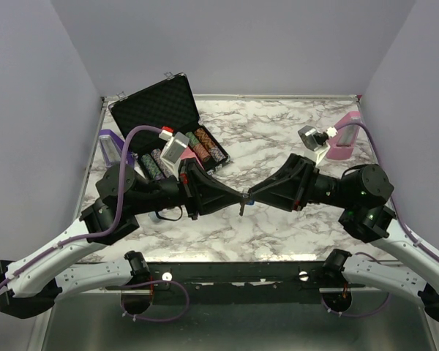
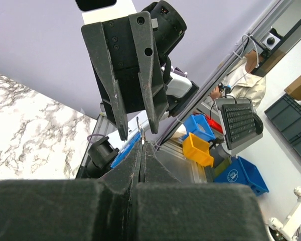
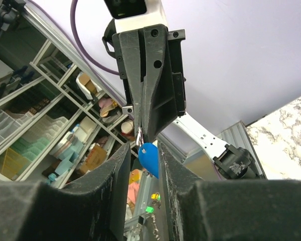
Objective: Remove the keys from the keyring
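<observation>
Both grippers meet above the middle of the marble table (image 1: 278,131). My left gripper (image 1: 239,196) is shut, and its tips (image 2: 141,144) pinch the thin metal ring (image 2: 139,126) of the keyring. The blue oval tag (image 3: 148,158) hangs from that ring between the fingers of my right gripper (image 3: 142,148), which is open around it, the tag close to one finger (image 3: 166,165). The tag also shows in the left wrist view (image 2: 122,150). A thin small piece, probably the silver key (image 1: 241,208), hangs below the fingertips in the top view. The key is not clear in the wrist views.
An open black poker chip case (image 1: 161,106) with rows of striped chips (image 1: 197,150) stands at the back left, close behind my left arm. A purple holder (image 1: 108,144) is at the left edge and a pink one (image 1: 344,140) at the back right.
</observation>
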You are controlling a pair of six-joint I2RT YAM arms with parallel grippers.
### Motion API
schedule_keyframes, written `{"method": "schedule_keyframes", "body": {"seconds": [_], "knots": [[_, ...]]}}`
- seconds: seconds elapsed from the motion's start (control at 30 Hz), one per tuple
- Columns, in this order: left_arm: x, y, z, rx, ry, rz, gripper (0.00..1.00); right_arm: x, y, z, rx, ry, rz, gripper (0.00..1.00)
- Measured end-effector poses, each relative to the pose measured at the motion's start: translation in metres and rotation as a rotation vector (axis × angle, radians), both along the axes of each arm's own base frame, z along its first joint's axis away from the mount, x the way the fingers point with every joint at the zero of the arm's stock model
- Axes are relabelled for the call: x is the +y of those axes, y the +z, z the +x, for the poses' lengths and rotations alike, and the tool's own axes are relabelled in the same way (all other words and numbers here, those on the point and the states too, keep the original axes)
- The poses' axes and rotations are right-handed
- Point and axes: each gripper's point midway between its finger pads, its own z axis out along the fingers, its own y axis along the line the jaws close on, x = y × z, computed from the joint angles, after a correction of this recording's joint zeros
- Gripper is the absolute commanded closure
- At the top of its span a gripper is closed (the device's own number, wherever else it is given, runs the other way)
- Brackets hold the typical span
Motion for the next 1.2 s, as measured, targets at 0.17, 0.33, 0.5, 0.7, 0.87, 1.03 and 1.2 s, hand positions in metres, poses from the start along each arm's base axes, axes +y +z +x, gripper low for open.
{"method": "schedule_keyframes", "body": {"seconds": [0.17, 0.33, 0.5, 0.7, 0.87, 1.03, 1.2], "knots": [[-0.0015, 0.0015, 0.0025, 0.003, 0.009, -0.008, 1.0, 0.0002, 0.0015, -0.0001, 0.0, 0.003, 0.009, 0.71], [-0.0027, 0.0009, 0.0034, 0.008, 0.01, -0.007, 1.0, -0.0004, 0.0042, -0.001, -0.002, 0.006, 0.02, 0.73], [-0.0028, 0.0012, 0.0033, 0.013, 0.009, -0.008, 1.0, -0.001, 0.0062, -0.0035, -0.013, 0.018, 0.027, 0.73], [-0.0019, 0.0035, 0.0024, 0.011, 0.007, -0.017, 1.0, -0.0014, 0.0068, -0.0084, -0.019, 0.047, 0.044, 0.85], [-0.0013, 0.0056, 0.002, 0.009, 0.006, -0.025, 1.0, 0.0, 0.0074, -0.0086, -0.014, 0.057, 0.05, 0.92], [-0.0006, 0.0073, 0.0016, 0.006, 0.006, -0.031, 1.0, -0.0004, 0.0091, -0.009, -0.016, 0.058, 0.057, 0.97], [0.0, 0.0078, 0.0011, 0.006, 0.005, -0.032, 1.0, -0.0005, 0.0094, -0.0091, -0.017, 0.059, 0.058, 0.99]]}}
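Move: The keyring, still gripped in the shut left fingertips, is about 1 cm left of the right hand point, level and straight across. From the right hand, the blue tag hangs about 2 cm below with no sideways offset, and the key roughly 1 cm back, 2 cm left and 3 cm below. For the left hand, the keyring's exposed part is about 1 cm to the right. Right fingers close around the keyring's exposed edge, easing about 1 cm back and up; left keeps its grip. ##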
